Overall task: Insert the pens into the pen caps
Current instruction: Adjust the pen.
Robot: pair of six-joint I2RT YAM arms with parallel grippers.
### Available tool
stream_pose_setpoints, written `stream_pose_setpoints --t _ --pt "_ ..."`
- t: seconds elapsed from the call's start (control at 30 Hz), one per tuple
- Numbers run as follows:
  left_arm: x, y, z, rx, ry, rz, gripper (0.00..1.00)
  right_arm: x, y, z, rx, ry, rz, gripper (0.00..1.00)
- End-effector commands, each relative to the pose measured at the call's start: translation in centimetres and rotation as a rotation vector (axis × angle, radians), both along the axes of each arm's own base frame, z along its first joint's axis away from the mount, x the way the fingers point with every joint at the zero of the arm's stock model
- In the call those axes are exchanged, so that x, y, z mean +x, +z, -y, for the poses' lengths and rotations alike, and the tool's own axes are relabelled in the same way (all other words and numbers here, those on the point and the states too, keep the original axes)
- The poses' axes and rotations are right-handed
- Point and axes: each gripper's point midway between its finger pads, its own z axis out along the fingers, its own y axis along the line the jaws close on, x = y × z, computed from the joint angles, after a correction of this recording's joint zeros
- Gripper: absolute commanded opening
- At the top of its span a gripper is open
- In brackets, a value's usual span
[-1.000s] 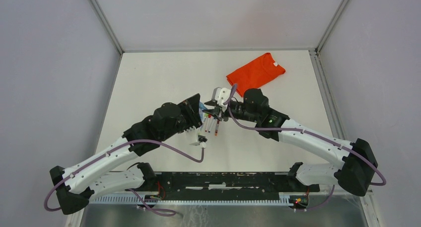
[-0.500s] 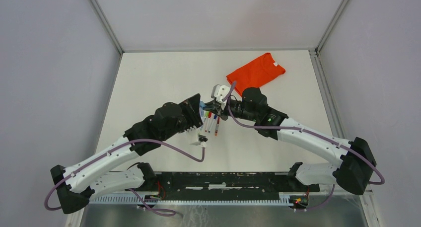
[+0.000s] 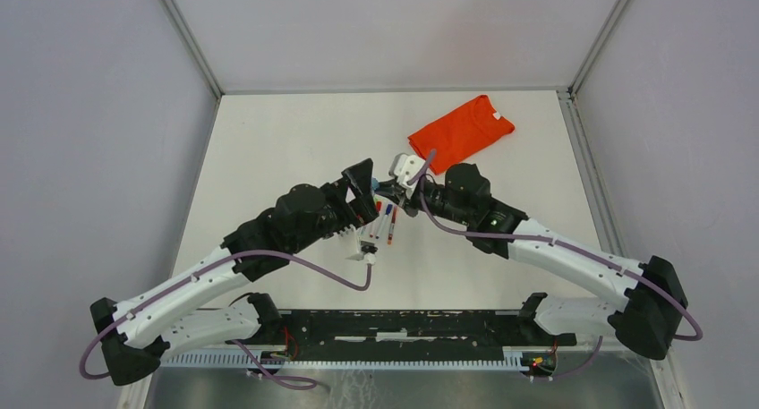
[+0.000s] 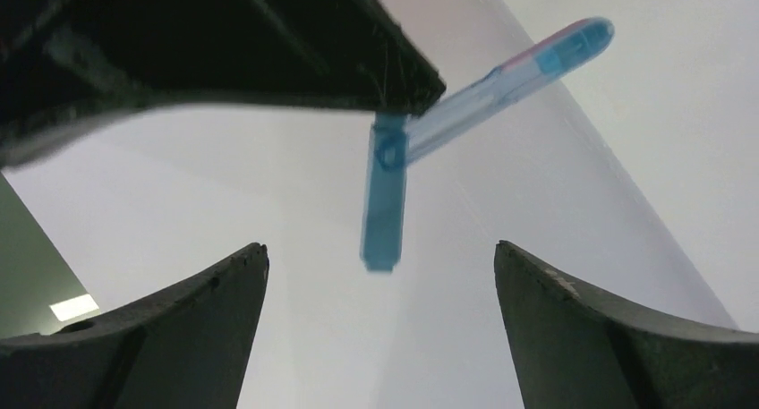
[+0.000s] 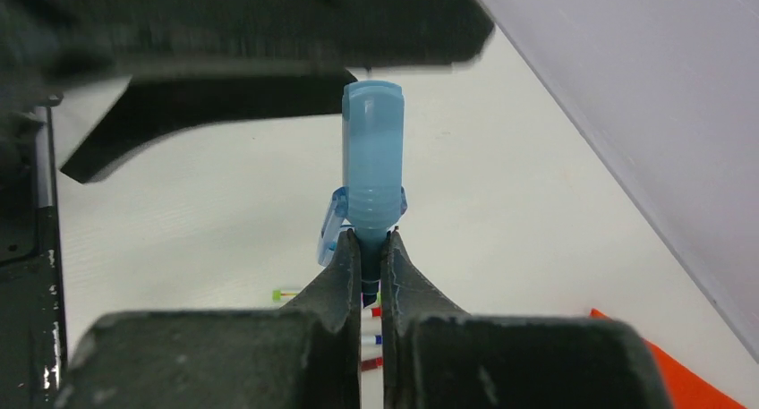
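Note:
My right gripper [image 5: 370, 236] is shut on the narrow end of a light-blue pen [image 5: 372, 149], which points away from the camera. A short blue piece [image 5: 332, 232] hangs from a ring on the barrel; I cannot tell if it is a pen cap. In the left wrist view the same blue pen [image 4: 501, 82] slants above my left gripper [image 4: 378, 248], whose jaws stand wide open and apart from it. From above, the left gripper [image 3: 367, 192] and right gripper [image 3: 388, 192] meet over several pens [image 3: 383, 224] lying on the table.
A folded orange shirt [image 3: 461, 130] lies at the back right of the table [image 3: 268, 140]. The coloured ends of the lying pens [image 5: 374, 311] show under the right fingers. A black rail [image 3: 403, 324] runs along the near edge.
My left gripper's jaws have sprung open and let go of the blue pen. The right gripper has shut on it and shifted slightly back and to the right.

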Motion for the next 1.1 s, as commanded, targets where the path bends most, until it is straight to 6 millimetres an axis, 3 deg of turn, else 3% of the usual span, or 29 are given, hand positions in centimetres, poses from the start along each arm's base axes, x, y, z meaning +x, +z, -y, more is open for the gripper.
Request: stream_pose_setpoints --t 0.0,0.13,0.33,0.43,0.53,0.6,0.7,0.77,0.93,1.07 --pt "-0.5 5.0 -1.0 -0.345 0.065 -0.083 1.0 1.1 0.5 3.1 0.032 -0.151 0.071 0.0" --pt "-1.5 7.8 -1.0 -0.742 0.094 -0.337 1.0 1.2 0.8 5.5 0.099 -0.236 0.17 0.0" --pt "-2.9 15.3 -2.0 -1.557 0.026 -0.688 1.0 1.5 3.0 8.3 0.191 -0.343 0.3 0.0" --pt "-2.4 15.8 -1.3 -1.773 0.081 -0.898 1.0 1.4 3.7 9.2 0.242 -0.377 0.332 0.0" --pt "-0.7 14.7 -0.5 -1.972 0.262 -1.087 1.0 1.5 4.8 9.7 0.306 -0.405 0.364 0.0" --pt "-0.2 14.9 0.6 -2.063 0.298 -1.229 1.0 1.6 5.6 9.8 0.341 -0.416 0.381 0.0" --pt "-1.0 17.1 2.5 -2.141 0.125 -1.482 1.0 1.7 6.9 9.7 0.39 -0.418 0.391 0.0" --pt "-0.9 17.4 3.4 -2.179 0.08 -1.596 1.0 1.9 7.7 9.8 0.425 -0.432 0.387 0.0" --pt "2.6 13.8 3.9 -2.231 0.266 -1.694 0.99 2.5 9.1 10.0 0.481 -0.474 0.349 0.0" --pt "2.9 12.6 5.3 -2.169 0.243 -1.854 0.96 2.5 9.7 9.7 0.498 -0.462 0.333 0.0"
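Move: The light-blue pen is pinched in the right fingertips, its middle about 2 cm left, 1 cm ahead and 1 cm above that hand. From the open left hand the same pen is about 2 cm right, 1 cm ahead and 2 cm lower. On the table about 26 cm below the right hand, 3 cm ahead, lie the green pen 3 cm left and the dark red pen 3 cm right; the orange cloth lies some 29 cm ahead and 22 cm right. Rightward goes the right hand, about 9 cm with a small dip, drawing the light-blue pen away from the left fingers, then climbing as the fingertips tip up and swing clockwise, keeping the pinch. The left hand lifts off upward some 15 cm and rolls about 150 degrees counter-clockwise as seen from its wrist, then sinks slightly while easing right and forward, fingers staying wide open. ##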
